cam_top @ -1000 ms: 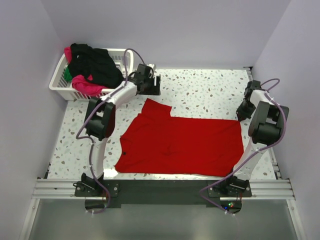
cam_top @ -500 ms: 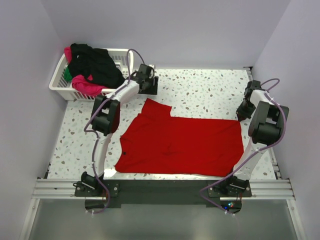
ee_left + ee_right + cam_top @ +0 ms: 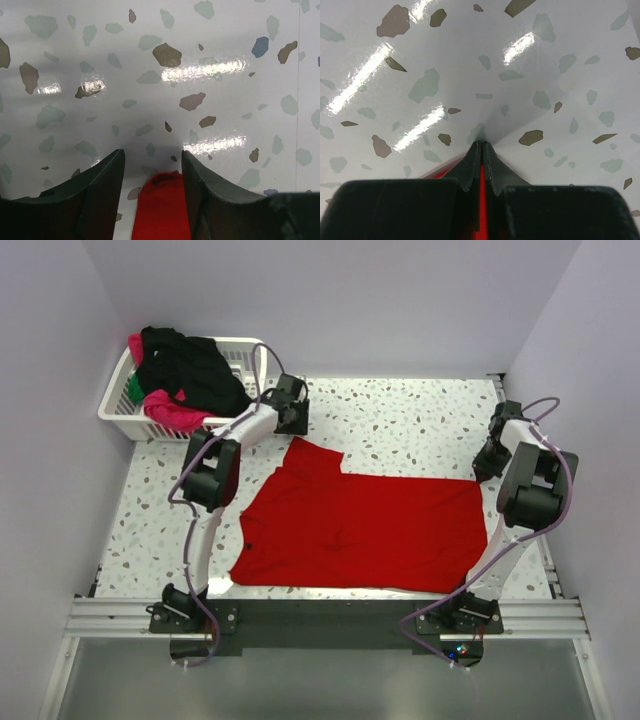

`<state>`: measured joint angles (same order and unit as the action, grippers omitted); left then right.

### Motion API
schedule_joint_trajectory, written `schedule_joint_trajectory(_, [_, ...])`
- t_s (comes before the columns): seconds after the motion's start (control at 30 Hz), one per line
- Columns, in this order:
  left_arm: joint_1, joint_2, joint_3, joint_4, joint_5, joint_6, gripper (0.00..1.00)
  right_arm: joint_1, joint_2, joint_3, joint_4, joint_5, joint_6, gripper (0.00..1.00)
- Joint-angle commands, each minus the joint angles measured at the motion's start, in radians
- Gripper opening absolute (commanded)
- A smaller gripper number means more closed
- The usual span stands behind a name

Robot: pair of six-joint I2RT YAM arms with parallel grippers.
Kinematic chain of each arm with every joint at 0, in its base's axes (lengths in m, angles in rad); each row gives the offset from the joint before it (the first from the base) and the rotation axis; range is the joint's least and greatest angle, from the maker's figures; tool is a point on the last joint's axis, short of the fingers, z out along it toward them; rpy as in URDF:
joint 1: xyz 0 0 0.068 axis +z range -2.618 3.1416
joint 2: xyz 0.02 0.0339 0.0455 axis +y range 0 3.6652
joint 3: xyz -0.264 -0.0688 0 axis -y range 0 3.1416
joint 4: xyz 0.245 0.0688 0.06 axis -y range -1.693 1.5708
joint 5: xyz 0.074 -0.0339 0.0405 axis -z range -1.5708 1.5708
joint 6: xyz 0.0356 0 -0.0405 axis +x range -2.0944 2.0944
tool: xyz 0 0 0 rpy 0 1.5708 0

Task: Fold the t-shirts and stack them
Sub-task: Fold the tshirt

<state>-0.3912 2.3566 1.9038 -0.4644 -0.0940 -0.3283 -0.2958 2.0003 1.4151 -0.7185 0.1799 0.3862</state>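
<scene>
The red t-shirt (image 3: pixel 360 525) lies spread flat on the speckled table, one sleeve pointing to the far left. My left gripper (image 3: pixel 290 410) is just beyond that sleeve tip. In the left wrist view the left gripper (image 3: pixel 152 155) is open, and the red sleeve tip (image 3: pixel 162 205) lies between the jaws, unclamped. My right gripper (image 3: pixel 487 462) is at the shirt's far right corner. In the right wrist view the right gripper (image 3: pixel 481 145) is shut on a thin fold of red cloth (image 3: pixel 482 185). Black (image 3: pixel 195 370), magenta-pink (image 3: pixel 172 410) and green (image 3: pixel 133 390) shirts lie in the basket.
The white lattice basket (image 3: pixel 112 408) stands at the far left corner of the table. Walls close in the table at the back and both sides. The arm bases sit on a rail at the near edge (image 3: pixel 320 618).
My left gripper has shifted a little to the left, toward the basket. The red shirt and the right arm have not moved.
</scene>
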Motion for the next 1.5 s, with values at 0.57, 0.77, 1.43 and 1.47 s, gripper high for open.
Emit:
schedule_joint_trajectory(0.57, [0.006, -0.100, -0.104, 0.000, 0.053, -0.051, 0.29, -0.003, 0.006, -0.001, -0.022, -0.028, 0.013, 0.00])
schedule_joint_trajectory(0.77, [0.006, -0.102, -0.106, 0.006, 0.063, -0.057, 0.00, -0.003, 0.006, 0.018, -0.039, -0.034, 0.016, 0.00])
schedule_joint_trajectory(1.43, [0.025, 0.016, 0.156, 0.064, 0.089, -0.019, 0.00, -0.003, 0.135, 0.284, -0.121, -0.062, 0.062, 0.00])
schedule_joint_trajectory(1.47, [0.026, 0.023, 0.165, 0.070, 0.115, -0.015, 0.00, -0.003, 0.156, 0.298, -0.124, -0.069, 0.071, 0.00])
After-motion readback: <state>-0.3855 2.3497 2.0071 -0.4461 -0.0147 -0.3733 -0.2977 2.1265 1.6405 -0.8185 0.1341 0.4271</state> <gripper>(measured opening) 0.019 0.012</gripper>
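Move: The red shirt's far left corner lies between the left hand's open fingers, about 2 cm back and 1 cm below. The shirt's neighbouring sleeve corner is some 11 cm to that hand's right and 7 cm back, and the laundry basket's middle roughly 30 cm left and 8 cm ahead. The right hand holds the shirt's far right corner; the far left corner lies about 48 cm to its left and 13 cm ahead. The left fingers pinch the shirt's far left corner, closing fully around it as the hand slides about 2 cm back, low over the table. The left hand then lifts the corner some 5 cm and carries it about as far forward, drifting slightly right, while the right hand, after holding still, keeps its pinch and drags its corner about 4 cm forward, barely raised. ##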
